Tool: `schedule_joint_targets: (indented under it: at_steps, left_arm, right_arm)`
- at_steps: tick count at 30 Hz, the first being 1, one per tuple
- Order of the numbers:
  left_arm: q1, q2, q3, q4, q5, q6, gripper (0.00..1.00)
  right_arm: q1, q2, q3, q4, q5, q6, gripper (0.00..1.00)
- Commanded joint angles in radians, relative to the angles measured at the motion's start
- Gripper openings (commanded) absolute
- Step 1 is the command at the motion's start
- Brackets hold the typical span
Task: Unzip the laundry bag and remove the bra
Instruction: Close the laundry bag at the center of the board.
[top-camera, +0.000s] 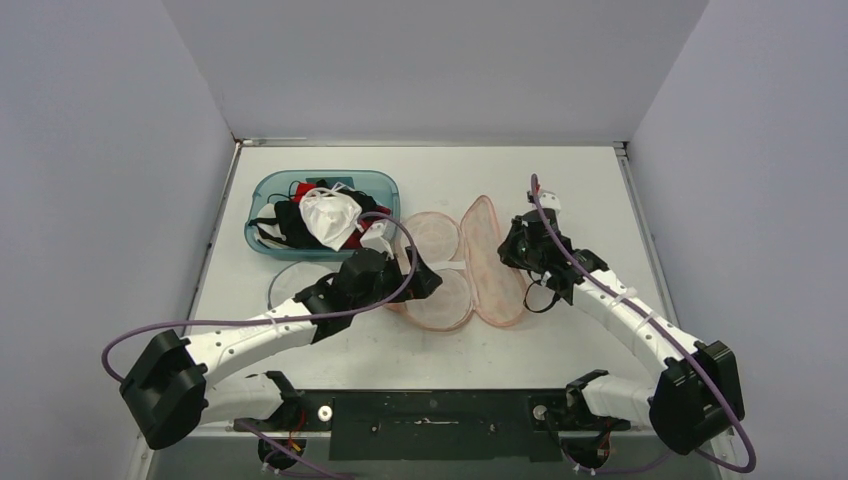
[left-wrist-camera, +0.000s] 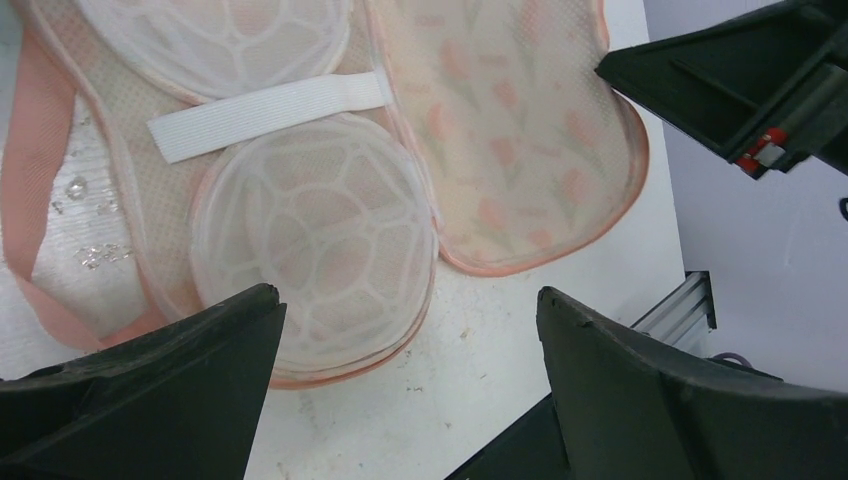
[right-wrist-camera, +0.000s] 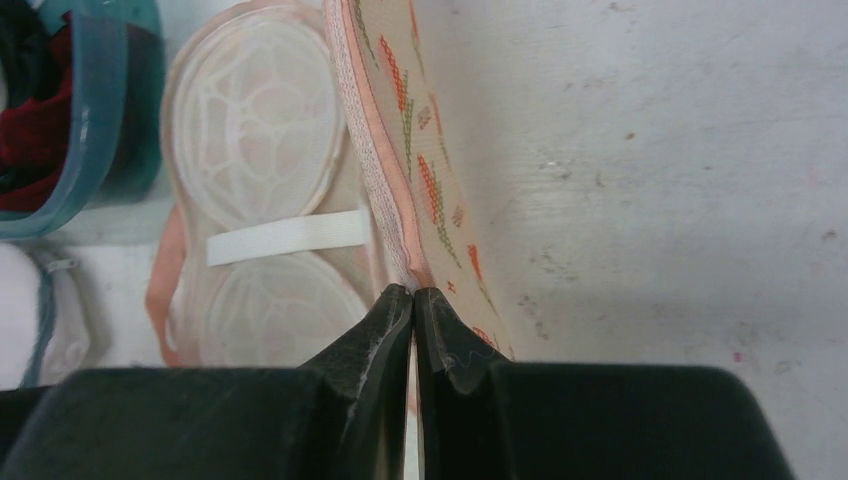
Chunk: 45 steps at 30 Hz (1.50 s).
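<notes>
The pink mesh laundry bag (top-camera: 492, 265) lies unzipped and spread open mid-table, its floral flap (left-wrist-camera: 500, 130) folded to the right. Inside are two round white mesh domes (left-wrist-camera: 310, 230) and a white elastic strap (left-wrist-camera: 265, 115). My right gripper (right-wrist-camera: 412, 292) is shut on the flap's pink edge (right-wrist-camera: 385, 180), holding it upright. My left gripper (left-wrist-camera: 410, 300) hangs open just above the near dome, with nothing between its fingers. A white padded garment (top-camera: 330, 218), apparently the bra, lies on top of the clothes in the teal bin (top-camera: 262, 190).
The teal bin at the back left also holds black and red garments (top-camera: 285, 225). A black loop (top-camera: 540, 300) hangs under the right arm. Grey walls close off the table on three sides.
</notes>
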<state>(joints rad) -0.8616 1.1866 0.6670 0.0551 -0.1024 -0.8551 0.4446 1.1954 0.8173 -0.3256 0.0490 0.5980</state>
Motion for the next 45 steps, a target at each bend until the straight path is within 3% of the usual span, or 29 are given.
schedule_joint_targets:
  at_steps: [1, 13, 28, 45]
  left_arm:
    - [0.021, -0.049, -0.009, 0.008, -0.027, -0.025, 0.98]
    - [0.129, -0.256, -0.043, -0.173, -0.026, -0.012, 0.99]
    - [0.201, -0.413, -0.113, -0.273, -0.02, -0.002, 0.99]
    - [0.211, -0.449, -0.152, -0.282, -0.03, -0.003, 0.99]
  right_arm:
    - [0.023, -0.033, 0.063, 0.034, -0.129, 0.057, 0.05]
    - [0.107, 0.04, 0.12, 0.146, -0.265, 0.232, 0.05]
    - [0.282, 0.304, 0.149, 0.403, -0.167, 0.436, 0.05]
    - [0.362, 0.521, 0.15, 0.589, -0.064, 0.546, 0.05]
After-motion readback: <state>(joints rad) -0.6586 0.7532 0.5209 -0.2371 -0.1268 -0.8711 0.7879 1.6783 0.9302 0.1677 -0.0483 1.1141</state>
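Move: The right hand, shut on the bag's lifted lid edge, has the left rim of the open bag about 22 cm to its left, 3 cm ahead and 13 cm below. The white strap lies some 11 cm left, 4 cm ahead and 13 cm down; the blue bin's middle is about 39 cm left, 16 cm ahead and 9 cm down. From the empty left hand that rim is roughly 7 cm ahead, 6 cm left and 14 cm below. Still pinching the lid's edge, the right hand swings it some 20 cm left across the open bag towards the left rim, arching up nearly 5 cm and then sinking to about 3 cm below its start, while its left side rolls up about 25 degrees. The left hand, wide open and holding nothing, clears out of the way about 11 cm left, rising a little midway and turning slightly counter-clockwise. ##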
